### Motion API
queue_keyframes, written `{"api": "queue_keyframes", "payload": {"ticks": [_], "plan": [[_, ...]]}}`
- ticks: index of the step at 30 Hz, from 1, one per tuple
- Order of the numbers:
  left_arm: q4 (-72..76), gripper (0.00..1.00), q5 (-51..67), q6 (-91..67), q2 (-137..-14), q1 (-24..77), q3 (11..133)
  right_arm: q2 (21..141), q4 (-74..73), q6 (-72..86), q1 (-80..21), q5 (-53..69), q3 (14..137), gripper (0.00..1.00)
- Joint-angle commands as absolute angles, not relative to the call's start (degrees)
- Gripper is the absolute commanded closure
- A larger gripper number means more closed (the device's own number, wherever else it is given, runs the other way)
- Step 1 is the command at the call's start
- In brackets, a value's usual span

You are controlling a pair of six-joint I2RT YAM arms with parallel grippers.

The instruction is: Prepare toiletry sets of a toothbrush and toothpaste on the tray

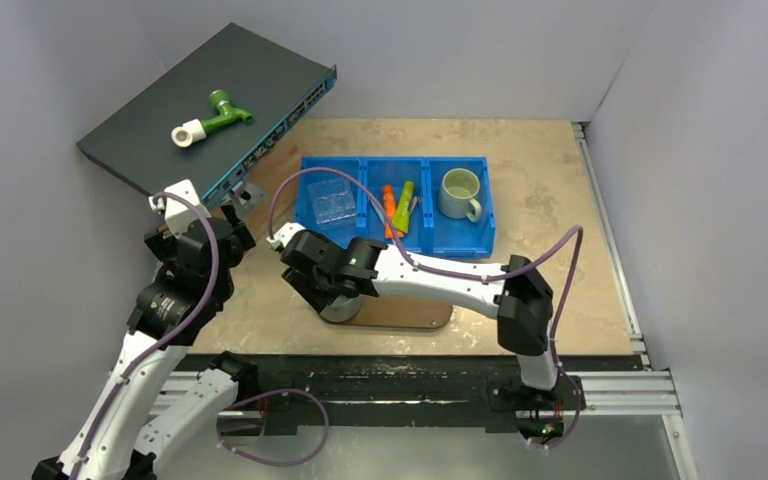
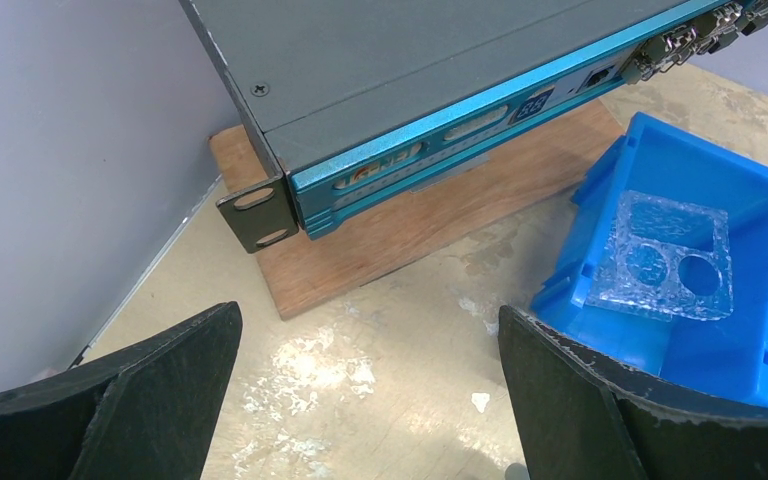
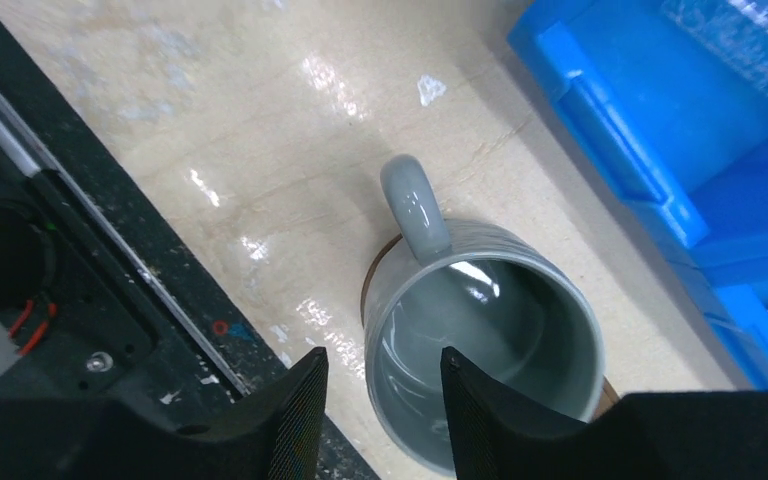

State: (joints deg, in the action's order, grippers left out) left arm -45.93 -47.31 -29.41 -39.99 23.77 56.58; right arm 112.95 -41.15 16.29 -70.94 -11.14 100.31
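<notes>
The orange tube (image 1: 389,209) and the lime-green tube (image 1: 404,203) lie in the middle compartment of the blue bin (image 1: 460,245), with a thin pink toothbrush (image 1: 417,212) beside them. The pale blue toothbrush is there too, left of the orange tube. The dark-brown tray (image 1: 412,313) lies near the table's front edge, and a grey mug (image 3: 480,330) stands on its left end. My right gripper (image 3: 384,375) is open and straddles the mug's near rim, one finger outside and one inside. My left gripper (image 2: 370,340) is open and empty over bare table at the far left.
A network switch (image 1: 200,100) with a green-and-white pipe fitting (image 1: 210,118) on top leans on a wooden board (image 2: 410,215) at the back left. The bin's left compartment holds a clear plastic piece (image 2: 665,255), and its right compartment holds a pale green mug (image 1: 459,192).
</notes>
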Motion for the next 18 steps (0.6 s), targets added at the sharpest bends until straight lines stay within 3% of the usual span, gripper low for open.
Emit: {"api": "queue_keyframes", "payload": {"ticks": [1, 9, 18], "plan": [[-45.4, 0.0, -47.8, -29.7, -40.6, 23.4, 58.7, 105.3, -40.5, 17.5, -71.2, -13.9, 102.2, 0.52], [-45.0, 0.0, -46.6, -29.1, -41.5, 23.4, 58.8, 101.3, -45.7, 16.6, -68.5, -21.9, 103.5, 0.52], [-44.8, 0.0, -45.3, -28.2, -42.0, 23.4, 58.8, 93.7, -46.5, 17.4, -56.4, -23.0, 99.5, 0.52]]}}
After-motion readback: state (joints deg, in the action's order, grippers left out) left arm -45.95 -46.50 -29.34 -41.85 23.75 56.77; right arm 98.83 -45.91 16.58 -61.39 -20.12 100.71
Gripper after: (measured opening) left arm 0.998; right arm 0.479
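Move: The open right hand is just above the near-left rim of the grey mug, whose middle lies about 3 cm ahead, 2 cm right and 5 cm below. The green mug in the blue box is some 24 cm ahead, 27 cm right and 6 cm below; the toothpaste tubes lie about 22 cm ahead, 15 cm right, 8 cm down. From the left hand the green mug is about 20 cm ahead, 50 cm right and 20 cm below. The right hand rises about 10 cm off the grey mug, then swings forward-right towards the blue box, turning clockwise. ##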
